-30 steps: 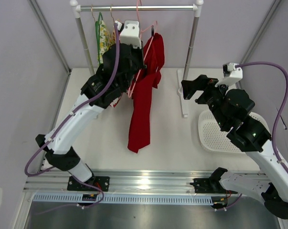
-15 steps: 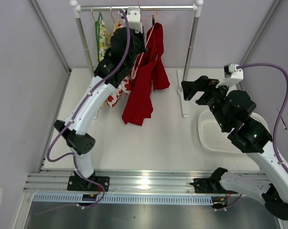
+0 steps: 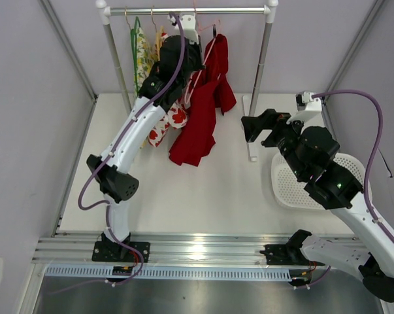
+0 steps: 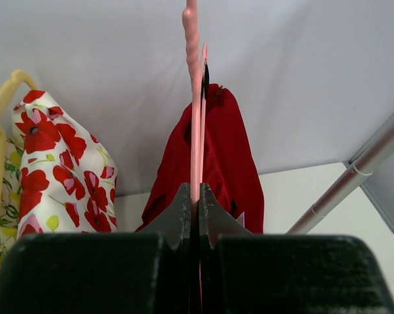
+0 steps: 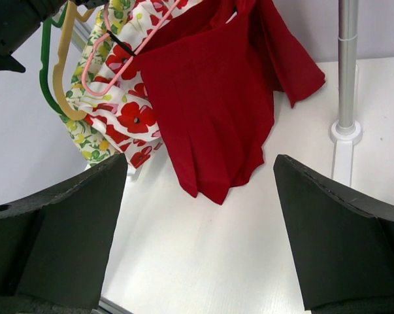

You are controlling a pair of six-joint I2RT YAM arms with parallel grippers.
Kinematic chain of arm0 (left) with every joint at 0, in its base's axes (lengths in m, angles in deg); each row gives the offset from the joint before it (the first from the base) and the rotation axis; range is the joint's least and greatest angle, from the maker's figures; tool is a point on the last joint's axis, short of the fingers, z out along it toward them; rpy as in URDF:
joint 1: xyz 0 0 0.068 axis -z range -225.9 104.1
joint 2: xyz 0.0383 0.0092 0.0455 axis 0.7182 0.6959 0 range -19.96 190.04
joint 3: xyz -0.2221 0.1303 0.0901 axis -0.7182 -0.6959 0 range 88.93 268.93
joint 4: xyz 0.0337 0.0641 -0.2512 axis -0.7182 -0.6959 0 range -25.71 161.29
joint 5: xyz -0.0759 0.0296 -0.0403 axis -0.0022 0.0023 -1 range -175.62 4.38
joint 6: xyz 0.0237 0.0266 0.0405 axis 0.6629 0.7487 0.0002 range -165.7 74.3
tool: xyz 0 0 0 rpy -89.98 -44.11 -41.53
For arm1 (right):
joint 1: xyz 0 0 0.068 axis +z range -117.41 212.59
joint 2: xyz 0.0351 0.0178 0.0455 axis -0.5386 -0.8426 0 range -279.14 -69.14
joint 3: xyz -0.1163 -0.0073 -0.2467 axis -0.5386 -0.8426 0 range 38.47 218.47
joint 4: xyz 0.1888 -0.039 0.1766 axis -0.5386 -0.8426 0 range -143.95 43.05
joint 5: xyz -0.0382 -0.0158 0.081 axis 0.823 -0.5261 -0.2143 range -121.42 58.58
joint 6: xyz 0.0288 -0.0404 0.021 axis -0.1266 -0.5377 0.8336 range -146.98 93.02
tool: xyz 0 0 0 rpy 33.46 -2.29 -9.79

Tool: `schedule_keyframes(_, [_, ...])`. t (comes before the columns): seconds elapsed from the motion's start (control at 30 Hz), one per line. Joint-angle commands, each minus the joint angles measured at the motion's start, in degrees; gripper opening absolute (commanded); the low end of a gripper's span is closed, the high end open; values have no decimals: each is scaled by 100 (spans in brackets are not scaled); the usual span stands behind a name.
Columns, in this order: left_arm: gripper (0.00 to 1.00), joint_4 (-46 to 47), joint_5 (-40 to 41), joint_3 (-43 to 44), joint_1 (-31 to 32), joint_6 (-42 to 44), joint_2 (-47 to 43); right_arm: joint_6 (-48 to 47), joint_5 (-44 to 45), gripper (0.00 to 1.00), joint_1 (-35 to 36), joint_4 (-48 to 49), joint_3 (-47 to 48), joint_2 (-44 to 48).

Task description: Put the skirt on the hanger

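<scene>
The deep red skirt (image 3: 200,124) hangs from the pale pink hanger (image 3: 202,62), close under the rack's rail, and its lower folds trail down toward the table. In the left wrist view the hanger's wire (image 4: 193,98) runs straight up out of my left gripper (image 4: 195,196), which is shut on it, with the skirt (image 4: 219,157) draped just behind. My right gripper (image 3: 252,127) hovers to the right of the skirt, open and holding nothing. Its wrist view looks between the wide fingers (image 5: 200,229) at the skirt (image 5: 210,98) and the hanger (image 5: 112,72).
The rail (image 3: 183,10) spans the back, with a post (image 3: 265,52) on a white foot beside my right gripper. A white poppy-print garment (image 4: 46,163) on a yellow hanger and a green hanger (image 5: 45,65) hang left of the skirt. A white perforated tray (image 3: 295,183) lies at right.
My left arm has stretched back toward the rail and slightly down, carrying the hanger and the skirt. The right gripper has shifted slightly left and stays open.
</scene>
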Motion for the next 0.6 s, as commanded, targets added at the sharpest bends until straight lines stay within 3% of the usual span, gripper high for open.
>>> schedule_keyframes(0.0, [0, 451, -215, 89, -91, -271, -195, -102, -66, 99, -9, 341, -120, -1])
schedule_keyframes(0.17, [0, 758, -663, -921, -91, -341, -784, -93, -13, 99, -9, 394, -287, 8])
schedule_keyframes(0.27, [4, 645, -821, -1072, -82, -298, -916, -67, 4, 99, -18, 368, -331, 25])
schedule_keyframes(0.43, [41, 775, -1015, -1449, -82, -271, -1215, 3, -4, 99, -18, 324, -375, 96])
schedule_keyframes(0.47, [56, 793, -1024, -1546, -82, -262, -1294, -5, -4, 99, -18, 298, -383, 96])
schedule_keyframes(0.57, [73, 829, -1094, -1704, -91, -236, -1645, 3, -22, 99, -35, 157, -366, 78])
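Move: The pink hanger, with the red skirt clipped on, is already pinched in the left hand; the rack's rail where its hook goes is about 5 cm ahead and 15 cm above. The skirt's middle hangs some 20 cm below the hand, 4 cm ahead and 2 cm to the right; the red-flowered garment is about 12 cm left, 3 cm ahead and 18 cm below. From the empty right hand that rail spot is roughly 29 cm ahead, 20 cm left and 18 cm up. The pink hanger, still pinched below its neck, is lowered about 3.5 cm by the left hand to set its hook on the rail. Then the fingers spread wide and let go, and the hand draws back some 3 cm while rising a little over 2 cm, turning slightly clockwise. The open right hand sinks about 2 cm. ##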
